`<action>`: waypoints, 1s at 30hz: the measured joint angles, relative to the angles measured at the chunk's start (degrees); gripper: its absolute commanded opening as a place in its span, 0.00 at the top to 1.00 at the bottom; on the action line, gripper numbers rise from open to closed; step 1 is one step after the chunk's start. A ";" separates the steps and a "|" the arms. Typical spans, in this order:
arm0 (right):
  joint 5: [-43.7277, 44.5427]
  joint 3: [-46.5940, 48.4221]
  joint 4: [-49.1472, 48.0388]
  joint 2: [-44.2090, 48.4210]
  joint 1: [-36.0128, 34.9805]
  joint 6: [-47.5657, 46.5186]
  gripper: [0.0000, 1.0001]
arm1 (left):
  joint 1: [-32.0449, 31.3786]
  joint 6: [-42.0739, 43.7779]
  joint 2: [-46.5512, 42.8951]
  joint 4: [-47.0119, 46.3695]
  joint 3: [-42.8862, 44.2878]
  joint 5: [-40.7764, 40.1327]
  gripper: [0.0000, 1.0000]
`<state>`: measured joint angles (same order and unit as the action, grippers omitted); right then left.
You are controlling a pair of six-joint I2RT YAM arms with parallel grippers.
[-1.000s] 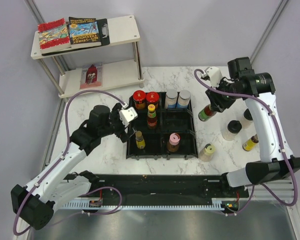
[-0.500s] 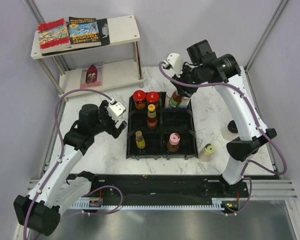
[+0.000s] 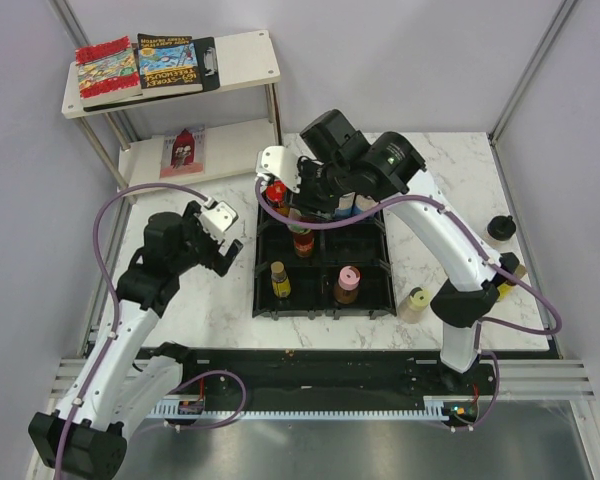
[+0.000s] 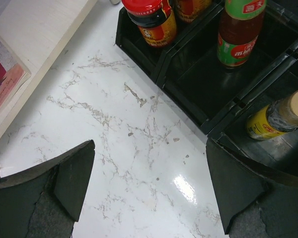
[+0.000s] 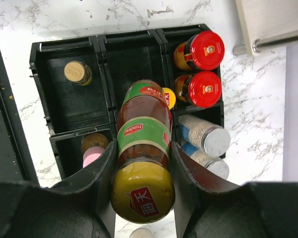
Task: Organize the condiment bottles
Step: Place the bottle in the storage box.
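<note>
My right gripper (image 5: pixel 143 151) is shut on a sauce bottle (image 5: pixel 143 163) with a yellow cap and green labels. It hangs over the middle of the black tray (image 3: pixel 375 300). The tray holds two red-capped jars (image 5: pixel 205 49), two silver-capped jars (image 5: pixel 216 141), a yellow-capped bottle (image 5: pixel 169 97), a cork-capped bottle (image 5: pixel 75 72) and a pink-capped one (image 5: pixel 92 156). My left gripper (image 4: pixel 154 183) stands open over bare marble just left of the tray (image 4: pixel 188 94), nothing between its fingers. In the top view the right gripper (image 3: pixel 302 200) covers the tray's back left.
A cream-lidded jar (image 3: pixel 416 302) lies on the marble right of the tray. A black-capped jar (image 3: pixel 499 227) and another bottle (image 3: pixel 515 265) stand near the right edge. A two-tier shelf (image 3: pixel 240 150) with books is at the back left.
The right arm has swung left from the table's right side, carrying the bottle over the tray. The left gripper has pulled back leftwards, away from the tray.
</note>
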<state>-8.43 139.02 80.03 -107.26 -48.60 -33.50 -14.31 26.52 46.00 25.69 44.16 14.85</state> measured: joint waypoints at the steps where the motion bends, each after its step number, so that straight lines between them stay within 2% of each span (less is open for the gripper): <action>1: 0.22 0.00 -0.28 -0.39 -0.37 -0.24 1.00 | 0.00 -0.11 -0.22 0.04 -0.07 0.00 0.01; 13: 2.54 0.09 -6.49 -1.99 -2.51 -0.66 1.00 | 0.42 -1.18 0.81 0.37 -0.57 0.11 0.01; 22: 3.93 0.09 -7.41 -1.99 -6.16 -0.63 1.00 | 0.42 -1.49 1.64 -0.07 -1.42 0.28 0.01; 30: 4.00 -0.68 -9.55 -2.16 -6.58 -0.66 1.00 | 0.42 -1.64 1.49 -0.07 -1.44 0.37 0.01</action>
<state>-4.43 138.34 70.48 -109.43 -55.18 -34.15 -13.89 24.88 47.48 25.63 42.72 15.22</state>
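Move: The right hand holds the bottle above the storage box. The free left end of the box's middle-left compartment lies about 9 cm left of that hand, 2 cm ahead and 28 cm below. Beside it, a standing bottle is about 3 cm left and 2 cm ahead of the hand. The red-lidded jars are some 10 cm ahead and 5 cm left, the small yellow bottle 8 cm back and 7 cm left. From the left hand, that free spot is about 12 cm right, 3 cm ahead and 16 cm below. Carry the gripped bottle left with the right gripper, about 5.5 cm and nearly level, past the top of the standing bottle towards the free end of the compartment. Tilt the wrist only a few degrees, keep the fingers shut on the bottle, and don't lower it yet. Let the open, empty left gripper sink about 2 cm beside the box. ##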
